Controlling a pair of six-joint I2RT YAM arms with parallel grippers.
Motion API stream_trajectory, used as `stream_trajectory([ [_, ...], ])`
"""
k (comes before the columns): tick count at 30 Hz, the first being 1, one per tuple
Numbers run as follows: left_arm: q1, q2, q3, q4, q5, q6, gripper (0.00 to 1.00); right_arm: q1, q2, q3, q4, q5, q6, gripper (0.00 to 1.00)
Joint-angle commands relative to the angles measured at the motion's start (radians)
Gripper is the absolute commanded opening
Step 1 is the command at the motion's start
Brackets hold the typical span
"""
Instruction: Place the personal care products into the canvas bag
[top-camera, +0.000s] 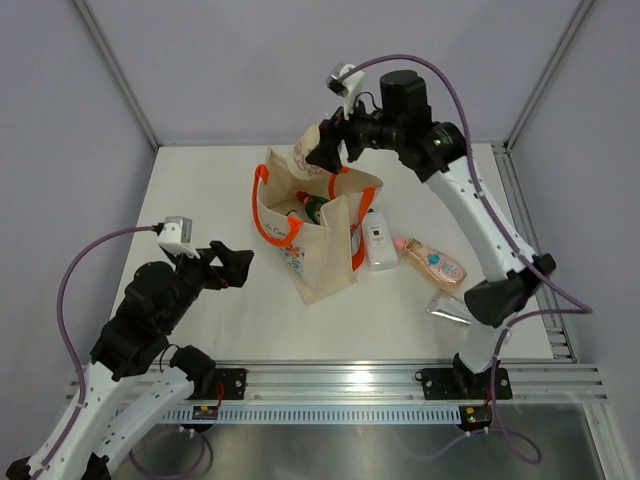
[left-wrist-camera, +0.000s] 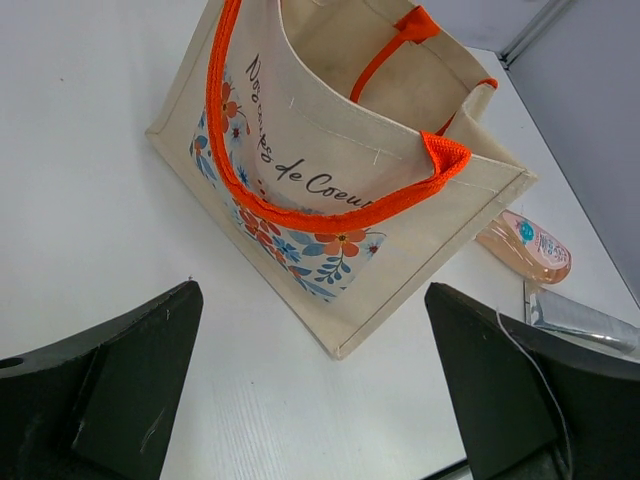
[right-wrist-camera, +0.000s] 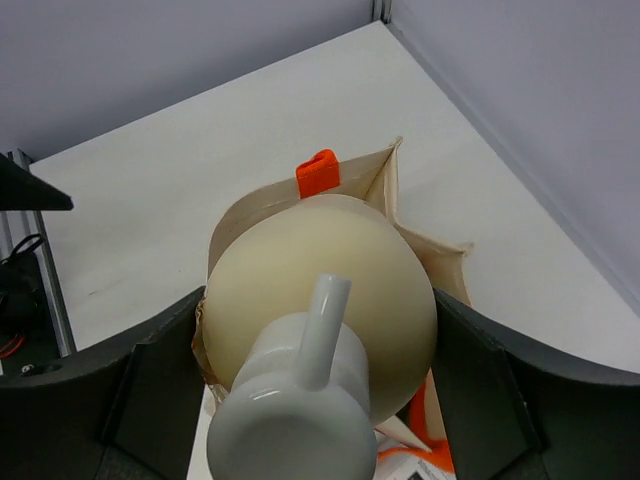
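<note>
My right gripper (top-camera: 330, 150) is shut on a beige pump bottle (right-wrist-camera: 320, 270) with a white pump head, its fingers (right-wrist-camera: 160, 390) pressing both sides. The bottle (top-camera: 305, 153) hangs over the far end of the open canvas bag (top-camera: 318, 235), a beige tote with orange handles and a flower print. Inside the bag lie a dark green item (top-camera: 316, 208) and something red. To the bag's right on the table are a white flat bottle (top-camera: 380, 241), a pink bottle (top-camera: 436, 262) and a silver tube (top-camera: 448, 308). My left gripper (top-camera: 235, 265) stands open left of the bag, holding nothing.
In the left wrist view the bag's printed side (left-wrist-camera: 330, 170) stands a little ahead of the open left gripper (left-wrist-camera: 312, 330), with the pink bottle (left-wrist-camera: 525, 245) and silver tube (left-wrist-camera: 580, 318) beyond it. Grey walls enclose the white table (top-camera: 200, 190); an aluminium rail (top-camera: 340, 380) runs along its near edge.
</note>
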Motion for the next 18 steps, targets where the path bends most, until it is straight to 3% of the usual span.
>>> stream_trajectory([
  [1, 0.001, -0.02, 0.052, -0.016, -0.036, -0.002, 0.99, 0.003, 0.174, 0.184, 0.082, 0.004, 0.047, 0.0],
  [6, 0.001, -0.028, 0.047, -0.038, -0.053, 0.018, 0.99, 0.011, 0.249, 0.168, 0.027, -0.092, 0.032, 0.0],
  [8, 0.001, -0.028, 0.04, -0.018, -0.05, 0.032, 0.99, 0.029, 0.281, 0.17, -0.105, -0.178, -0.047, 0.0],
  [13, 0.001, -0.009, 0.026, 0.048, 0.0, 0.059, 0.99, 0.103, 0.263, 0.033, -0.211, -0.296, -0.193, 0.0],
  [18, 0.001, 0.004, 0.021, 0.06, 0.022, 0.061, 0.99, 0.127, 0.301, -0.024, -0.15, -0.252, -0.085, 0.02],
])
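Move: The canvas bag's mouth, where the right gripper takes the pump bottle it already holds, is about 17 cm below that hand, some 4 cm back and 4 cm to its left. Inside the bag the green bottle lies level with the hand, 4 cm left and roughly 28 cm below; the white bottle on the table is level with the hand, 11 cm right and some 39 cm down. From the idle left gripper the mouth is about 14 cm ahead, 16 cm right and a little lower. Lower the right gripper about 20 cm into the canvas bag's mouth, keeping the grip on the pump bottle. Swing forward and left at first, then draw back some 9 cm while still sinking and drifting left, tipping the fingers about 30 degrees farther down and turning them counter-clockwise towards the bag's left wall. ##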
